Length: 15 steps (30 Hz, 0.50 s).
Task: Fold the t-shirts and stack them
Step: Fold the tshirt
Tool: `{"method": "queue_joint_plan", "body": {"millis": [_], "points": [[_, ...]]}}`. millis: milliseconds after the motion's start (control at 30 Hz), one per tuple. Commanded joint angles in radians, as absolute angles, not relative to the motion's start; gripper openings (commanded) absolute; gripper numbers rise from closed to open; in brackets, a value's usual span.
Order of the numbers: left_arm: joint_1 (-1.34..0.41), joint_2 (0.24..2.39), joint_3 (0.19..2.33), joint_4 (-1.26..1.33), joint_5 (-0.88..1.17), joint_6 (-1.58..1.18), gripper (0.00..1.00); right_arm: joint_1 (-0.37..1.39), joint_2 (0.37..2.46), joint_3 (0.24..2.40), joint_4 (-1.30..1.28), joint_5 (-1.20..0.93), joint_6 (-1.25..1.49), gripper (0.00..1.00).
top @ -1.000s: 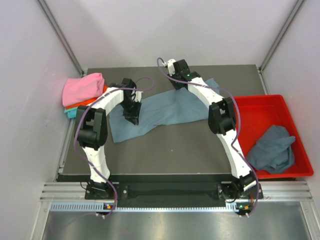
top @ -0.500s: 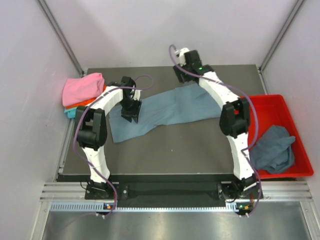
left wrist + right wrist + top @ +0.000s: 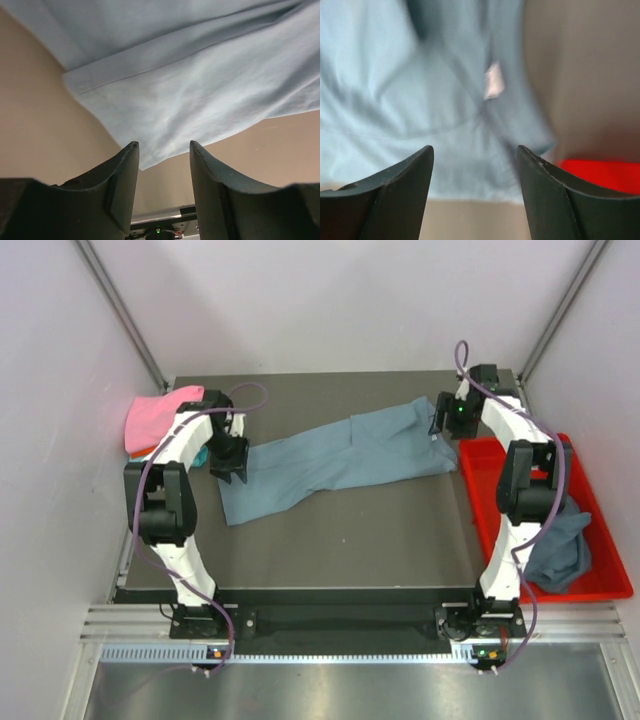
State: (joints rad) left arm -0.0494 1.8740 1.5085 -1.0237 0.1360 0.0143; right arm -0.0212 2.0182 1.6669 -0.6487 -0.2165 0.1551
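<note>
A slate blue-grey t-shirt (image 3: 335, 455) lies stretched in a long band across the dark table (image 3: 330, 530), its cloth also filling the left wrist view (image 3: 200, 80) and the right wrist view (image 3: 420, 90). My left gripper (image 3: 228, 465) stands open just off the shirt's left end, nothing between its fingers (image 3: 122, 185). My right gripper (image 3: 445, 422) stands open above the shirt's right end, beside its white label (image 3: 493, 86), holding nothing. Folded pink, orange and teal t-shirts (image 3: 160, 418) are stacked at the far left. Another blue-grey t-shirt (image 3: 557, 545) lies crumpled in the red tray (image 3: 590, 585).
The red tray sits off the table's right edge, close to my right arm. White walls close in the left, right and back sides. The arm bases stand at the near rail (image 3: 330, 625).
Both grippers have opened and let go of the shirt. The right arm swung far right to the shirt's right end; the left gripper shifted left to the shirt's left end.
</note>
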Motion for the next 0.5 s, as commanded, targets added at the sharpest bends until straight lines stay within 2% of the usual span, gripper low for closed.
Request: {"method": "queue_joint_plan", "body": {"millis": [0,300,467], "points": [[-0.035,1.830,1.483,-1.080,0.159,0.012,0.50,0.008,1.892,1.563,-0.712,-0.337,0.209,0.67],[-0.009,1.851,1.477,-1.106,0.231,0.003,0.49,0.014,1.884,1.548,-0.736,-0.278,0.186,0.67],[-0.008,1.852,1.468,-1.118,0.233,0.003,0.49,0.052,1.871,1.565,-0.793,-0.053,0.088,0.65]]}}
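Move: The t-shirt's near-right corner lies about 9 cm back and 4 cm to the right of the right hand, some 6 cm below it; the shirt's white tag is almost under that hand, 1 cm ahead and 1 cm left. The red box's far-left corner stands some 9 cm right and 1 cm back. From the left hand, the shirt's near-left corner is about 8 cm back, 1 cm left and 5 cm down, with the shirt pile some 17 cm ahead and 18 cm left. Towards the t-shirt's near edge both open hands draw back. The right does most of it: a quick pull of about 6 cm back, sinking some 2 cm and bearing a little left, while its fingers tip by about 10 degrees to point more steeply down; it then nearly stops, easing slightly right again. The left backs only 2.5 cm, tipping slightly. Neither hand visibly touches cloth. ##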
